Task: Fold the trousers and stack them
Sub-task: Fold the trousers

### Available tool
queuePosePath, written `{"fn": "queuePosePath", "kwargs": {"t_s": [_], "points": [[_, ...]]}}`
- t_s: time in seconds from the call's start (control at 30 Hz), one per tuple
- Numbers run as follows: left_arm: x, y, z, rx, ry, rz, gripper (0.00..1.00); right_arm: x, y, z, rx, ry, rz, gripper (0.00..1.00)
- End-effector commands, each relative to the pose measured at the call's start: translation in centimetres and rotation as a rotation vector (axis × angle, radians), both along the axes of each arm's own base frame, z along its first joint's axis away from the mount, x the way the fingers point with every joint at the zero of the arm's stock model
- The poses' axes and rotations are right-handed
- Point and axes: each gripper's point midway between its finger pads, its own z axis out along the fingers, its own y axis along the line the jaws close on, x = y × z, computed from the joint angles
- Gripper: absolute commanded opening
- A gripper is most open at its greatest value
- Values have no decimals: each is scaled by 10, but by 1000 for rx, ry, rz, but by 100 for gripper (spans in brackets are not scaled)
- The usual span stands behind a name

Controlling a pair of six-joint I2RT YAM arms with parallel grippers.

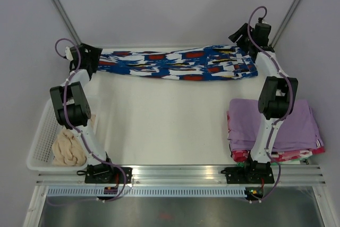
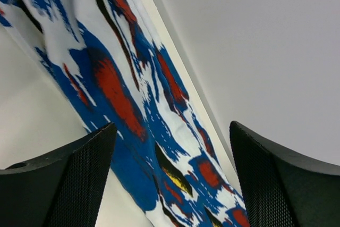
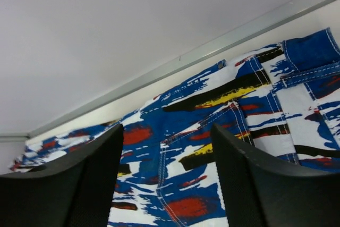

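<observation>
The trousers (image 1: 178, 63), in a blue, white and black print with red and yellow flecks, lie stretched in a long band along the far edge of the table. My left gripper (image 1: 90, 61) is at their left end. In the left wrist view it (image 2: 172, 179) is open, its black fingers (image 2: 69, 184) straddling the printed cloth (image 2: 159, 147) without pinching it. My right gripper (image 1: 243, 43) hovers over the right, waistband end. In the right wrist view it (image 3: 167, 176) is open above the stitched seams of the trousers (image 3: 202, 131), with nothing held.
A stack of folded lilac garments (image 1: 289, 123) lies at the right, beside the right arm. A white basket (image 1: 42, 136) at the left holds a cream fluffy bundle (image 1: 68, 150). The back wall rises just behind the trousers. A metal rail (image 1: 175, 173) runs along the near edge.
</observation>
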Motion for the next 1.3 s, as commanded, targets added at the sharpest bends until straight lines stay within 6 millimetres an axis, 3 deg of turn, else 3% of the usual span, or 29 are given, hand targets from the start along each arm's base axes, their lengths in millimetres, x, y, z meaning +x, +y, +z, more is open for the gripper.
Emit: {"fn": "queuePosePath", "kwargs": {"t_s": [0.0, 0.03, 0.1, 0.13, 0.17, 0.23, 0.27, 0.3, 0.37, 0.4, 0.43, 0.57, 0.67, 0.73, 0.77, 0.9, 1.0, 1.03, 1.13, 1.23, 1.27], "points": [[13, -33, 30, 29, -97, -114, 91, -9, 14, 26, -114, -35, 34, 64], [16, -38, 29, 28, -96, -123, 90, -10, 27, 24, -133, -30, 58, 45], [25, -57, 30, 28, -102, -162, 84, -10, 32, 17, -186, -8, 66, 25], [28, -63, 26, 27, -94, -177, 80, -9, 34, 14, -200, -1, 68, 6], [34, -76, 34, 33, -110, -204, 75, -9, 51, 7, -206, 8, 95, 0], [41, -85, 22, 34, -81, -220, 53, -7, 61, -1, -224, 17, 112, 0], [45, -93, 25, 35, -83, -233, 46, -5, 61, -6, -232, 28, 101, 0], [48, -97, 23, 29, -80, -242, 32, -1, 63, -15, -236, 43, 102, 0], [55, -106, 15, 14, -69, -250, 18, 4, 65, -24, -242, 53, 100, 0], [57, -109, 11, 9, -64, -250, 6, 7, 64, -39, -243, 75, 97, 0], [60, -111, 8, 0, -60, -250, 2, 10, 63, -46, -246, 83, 92, 0], [70, -123, -13, -29, -29, -265, 2, 28, 61, -64, -268, 112, 88, 0], [77, -126, -21, -54, -12, -256, 2, 34, 57, -67, -284, 107, 69, 0], [80, -125, -39, -83, 20, -244, 2, 38, 55, -70, -285, 97, 53, 1], [84, -127, -36, -84, 11, -242, 2, 39, 56, -75, -283, 96, 53, 1], [96, -124, -61, -112, 46, -214, 2, 42, 55, -100, -274, 131, 47, 2], [106, -125, -64, -132, 34, -198, 2, 45, 54, -119, -263, 159, 41, 2], [108, -126, -80, -142, 57, -191, 2, 45, 55, -124, -255, 166, 36, 2], [115, -127, -96, -174, 93, -168, 2, 47, 53, -141, -246, 193, 28, 2], [109, -124, -115, -213, 182, -109, 2, 43, 50, -153, -247, 231, 30, 2], [99, -120, -126, -212, 268, -75, 2, 38, 44, -159, -261, 262, 8, 3]]}}
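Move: Below the left hand, the trouser legs' near-hem stretch it goes for lies about 11 cm ahead, 12 cm right and 12 cm down; the rear wall is some 17 cm straight ahead. From the right hand, the trousers' pocket area is about 4 cm ahead, 6 cm left and 17 cm down, the waistband about 1 cm ahead, 10 cm right and 18 cm down, and the rear wall 12 cm straight ahead. Shutting both grippers empty, the hands swing inward over the folded trousers, then sink: the left goes about 12 cm right, then 11 cm down, working forward throughout, to the legs short of the hems; the right swings 8 cm left, eases back about 3, and drops 15 cm towards the pocket, rolling its left side down and tipping slightly downward. Both closed fingertips end at or just above the cloth. ##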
